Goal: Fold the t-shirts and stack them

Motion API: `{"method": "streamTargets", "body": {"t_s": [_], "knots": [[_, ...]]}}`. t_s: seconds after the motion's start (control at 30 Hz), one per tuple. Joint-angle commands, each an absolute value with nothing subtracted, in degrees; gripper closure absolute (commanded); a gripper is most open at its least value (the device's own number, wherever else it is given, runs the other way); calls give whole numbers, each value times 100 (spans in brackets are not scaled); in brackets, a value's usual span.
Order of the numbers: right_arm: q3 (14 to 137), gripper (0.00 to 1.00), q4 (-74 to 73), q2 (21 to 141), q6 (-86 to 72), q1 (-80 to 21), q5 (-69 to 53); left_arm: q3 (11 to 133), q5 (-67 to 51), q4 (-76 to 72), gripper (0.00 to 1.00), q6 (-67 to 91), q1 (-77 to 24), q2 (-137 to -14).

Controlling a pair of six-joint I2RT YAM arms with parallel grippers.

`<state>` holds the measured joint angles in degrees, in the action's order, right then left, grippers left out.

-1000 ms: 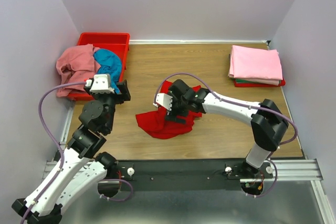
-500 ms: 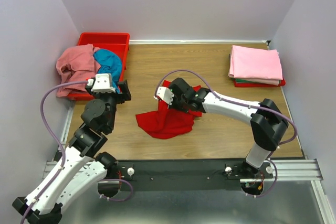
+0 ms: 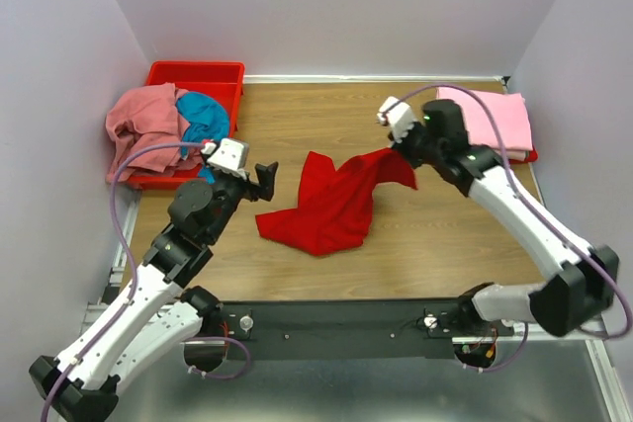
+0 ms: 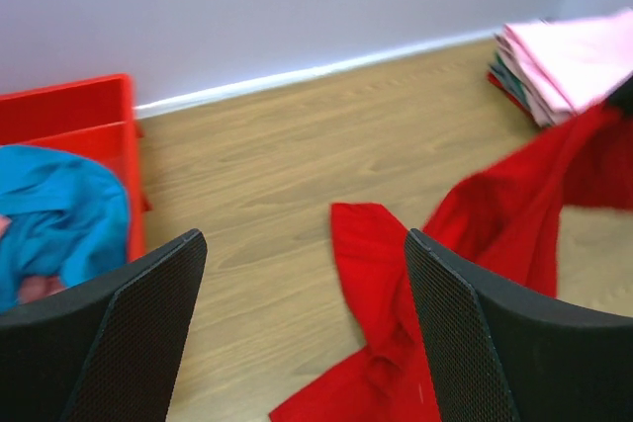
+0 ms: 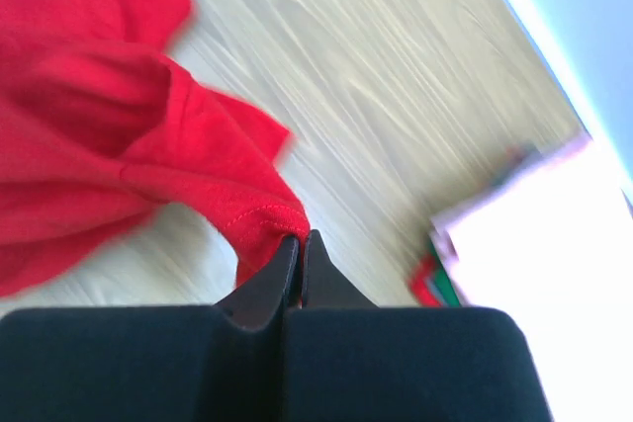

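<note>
A bright red t-shirt [image 3: 326, 210] lies crumpled mid-table, one edge stretched up and to the right. My right gripper [image 3: 401, 150] is shut on that edge; in the right wrist view its fingertips [image 5: 300, 236] pinch the stitched hem of the red t-shirt [image 5: 99, 145]. My left gripper [image 3: 259, 177] stands open just left of the shirt, nothing between its fingers [image 4: 465, 313], with the red t-shirt [image 4: 396, 284] on the wood below. A folded stack with a light pink t-shirt [image 3: 482, 121] on top sits at the back right.
A rigid red bin [image 3: 198, 76] stands at the back left, with a salmon pink t-shirt [image 3: 143, 126] and a teal t-shirt [image 3: 203, 116] spilling from it. Walls close in the table on three sides. The folded stack [image 4: 569, 61] lies near the right wall.
My right gripper shut on the red t-shirt's hem and pulled it up and right towards the folded stack. My left gripper swung right, nearer the shirt, still open.
</note>
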<state>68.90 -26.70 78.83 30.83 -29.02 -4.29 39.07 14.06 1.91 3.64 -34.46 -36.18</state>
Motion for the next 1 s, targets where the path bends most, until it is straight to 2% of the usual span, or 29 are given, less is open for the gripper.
{"method": "streamTargets", "body": {"t_s": [0.0, 0.2, 0.37, 0.67, 0.97], "knots": [[6136, 99, -2944, 7015, 3366, -2174, -976, 3920, 194, 35, 11, 333, -3410, -4042], [5046, 100, -2953, 5916, 3560, -1451, -458, 4078, -342, 132, 12, 457, -3419, -4842], [4387, 100, -3207, 5214, 3647, -1310, -483, 4113, -650, 193, 13, 588, -3410, -5307], [4219, 100, -3753, 4808, 3569, -1283, -782, 4201, -1537, 360, 14, 817, -3550, -6370], [4368, 100, -3753, 4904, 3463, -1248, -1011, 4842, -1635, 877, 14, 151, -3753, -7688]]}}
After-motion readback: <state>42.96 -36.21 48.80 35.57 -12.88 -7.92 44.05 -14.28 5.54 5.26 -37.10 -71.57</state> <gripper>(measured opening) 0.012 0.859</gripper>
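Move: The spread part of the red t-shirt lies about 14 cm to my left hand's right, 4 cm farther out and some 25 cm below it; the red bin stands roughly 22 cm ahead and 22 cm left of that hand. My right hand already pinches a raised edge of the shirt, whose spread middle is about 14 cm left, 5 cm back and 15 cm down from it. The folded pile sits some 30 cm right and 14 cm ahead of my right hand. Keeping its shut grip, my right hand draws the shirt's edge away to my right by about 13 cm and back some 10 cm, sinking in the process, then holds it there. Meanwhile my left hand, fingers still wide open, swoops down about 17 cm and to the right over the shirt, tipping its fingers downward and turning clockwise, without yet closing on the cloth. ##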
